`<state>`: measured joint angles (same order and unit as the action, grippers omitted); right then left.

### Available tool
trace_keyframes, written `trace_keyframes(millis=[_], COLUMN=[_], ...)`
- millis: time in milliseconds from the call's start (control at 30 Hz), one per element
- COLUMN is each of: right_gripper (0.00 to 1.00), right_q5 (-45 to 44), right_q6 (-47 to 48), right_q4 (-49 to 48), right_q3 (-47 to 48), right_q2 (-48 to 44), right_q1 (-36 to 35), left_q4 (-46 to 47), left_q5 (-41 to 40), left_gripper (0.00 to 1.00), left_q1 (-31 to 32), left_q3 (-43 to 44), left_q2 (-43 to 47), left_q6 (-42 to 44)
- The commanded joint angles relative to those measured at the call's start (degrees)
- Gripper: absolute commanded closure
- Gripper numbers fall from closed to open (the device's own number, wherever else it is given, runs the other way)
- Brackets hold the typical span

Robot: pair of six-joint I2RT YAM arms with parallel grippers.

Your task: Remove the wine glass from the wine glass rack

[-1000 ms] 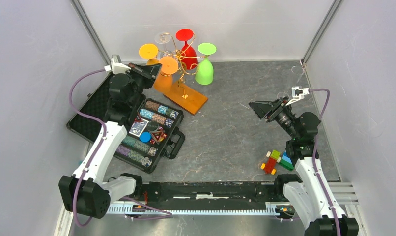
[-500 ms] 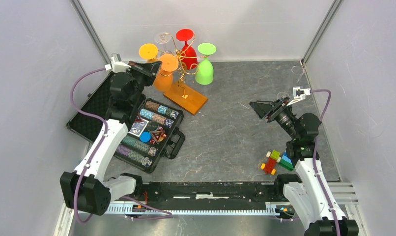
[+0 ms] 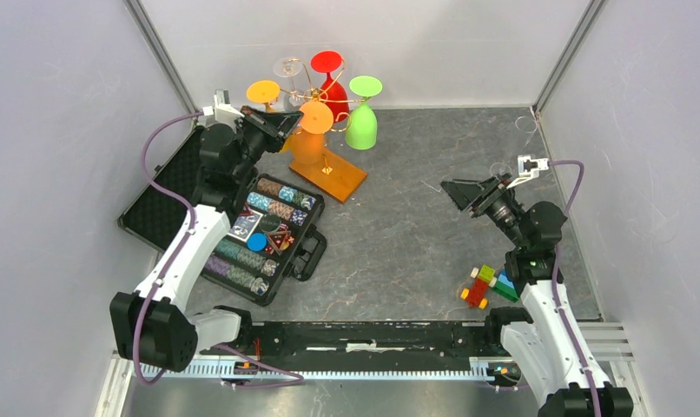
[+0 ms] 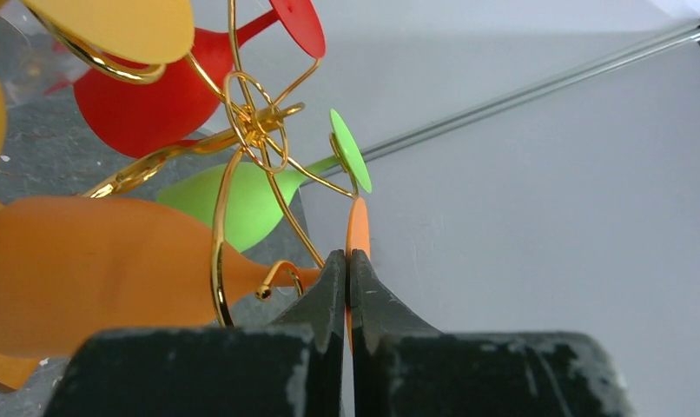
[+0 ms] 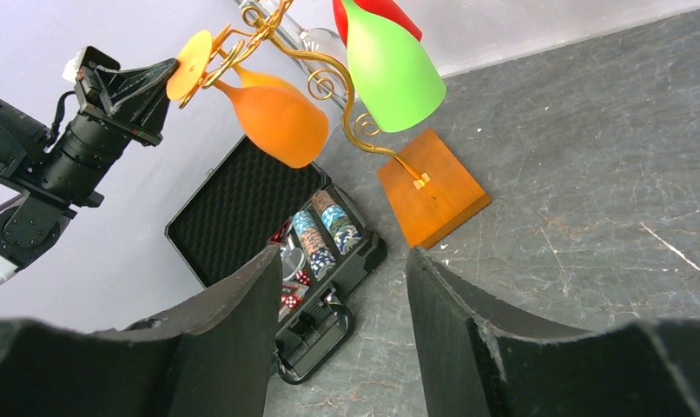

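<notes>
The gold wire wine glass rack [image 3: 322, 102] stands on its orange-brown wooden base [image 3: 338, 176] at the back of the table. My left gripper [image 3: 287, 122] is shut on the round foot [image 4: 358, 228] of an orange wine glass [image 3: 307, 146] that hangs bowl down. In the left wrist view the glass's stem [image 4: 307, 278] lies right beside the curled tip of a scroll arm [image 4: 268, 287]. My right gripper [image 5: 342, 256] hovers open and empty over the right half of the table, pointing at the rack [image 5: 329, 87].
Yellow [image 3: 262, 90], red [image 3: 329, 82], green [image 3: 362, 122] and clear [image 3: 287, 67] glasses hang on the rack. An open black case of poker chips [image 3: 260, 230] lies under my left arm. Toy bricks [image 3: 485, 285] sit near my right arm's base. Walls enclose the table.
My left gripper has swung to the right, carrying the orange glass by its foot toward the rack's middle. The right arm has stayed still.
</notes>
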<state>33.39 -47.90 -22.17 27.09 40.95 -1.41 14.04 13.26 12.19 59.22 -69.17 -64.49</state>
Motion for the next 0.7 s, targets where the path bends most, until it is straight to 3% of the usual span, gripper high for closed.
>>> trace_keyframes(millis=[0,367,500,667], right_gripper=[0.38,0.22,0.14,0.12], right_q5=[-0.5,-0.3,-2.0,-6.5], right_q6=[-1.3,-7.1,-11.7,-14.0], right_q4=[-3.7,-18.0,-27.8,-37.3], right_q3=[-1.1,-7.9,-10.7,-12.1], right_q2=[-0.6,-1.2,1.0,4.9], right_q1=[-0.3,-2.0,-6.7,-15.6], left_q4=[3.0,1.2,-0.2,0.1], left_q5=[4.1,5.1,5.0,3.7], left_gripper=[0.98,0.98,0.98,0.98], left_q1=[0.5,2.2,6.2,11.1], left_q3=[1.5,-2.5,-2.2,-3.4], left_q2=[3.1,11.9,14.8,17.4], left_q6=[-1.8,-5.1,-5.7,-8.6])
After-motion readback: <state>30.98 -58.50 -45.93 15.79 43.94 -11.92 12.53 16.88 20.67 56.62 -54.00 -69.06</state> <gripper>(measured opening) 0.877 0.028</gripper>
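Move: The orange wine glass already hangs upside down by its foot's rim in the left fingertips, its middle about 2 cm ahead, 2 cm right and 8 cm below. The rack's hub is some 4 cm ahead and 3 cm right of that hand; the green glass about 8 cm ahead, 13 cm right, 8 cm lower. The open right gripper waits about 30 cm right and 11 cm back; from it the orange glass lies some 13 cm ahead, 28 cm left, about level. The orange wine glass is drawn away from the rack and its green neighbour, the left fingers keeping their pinch on the foot: about 11 cm back and 7 cm up, veering right late, fingertips tipping up and the hand turning some 15 degrees clockwise. The right hand opens wider, then sets off towards the glass, about 5 cm left and 3 cm back, rolling and turning counter-clockwise. ##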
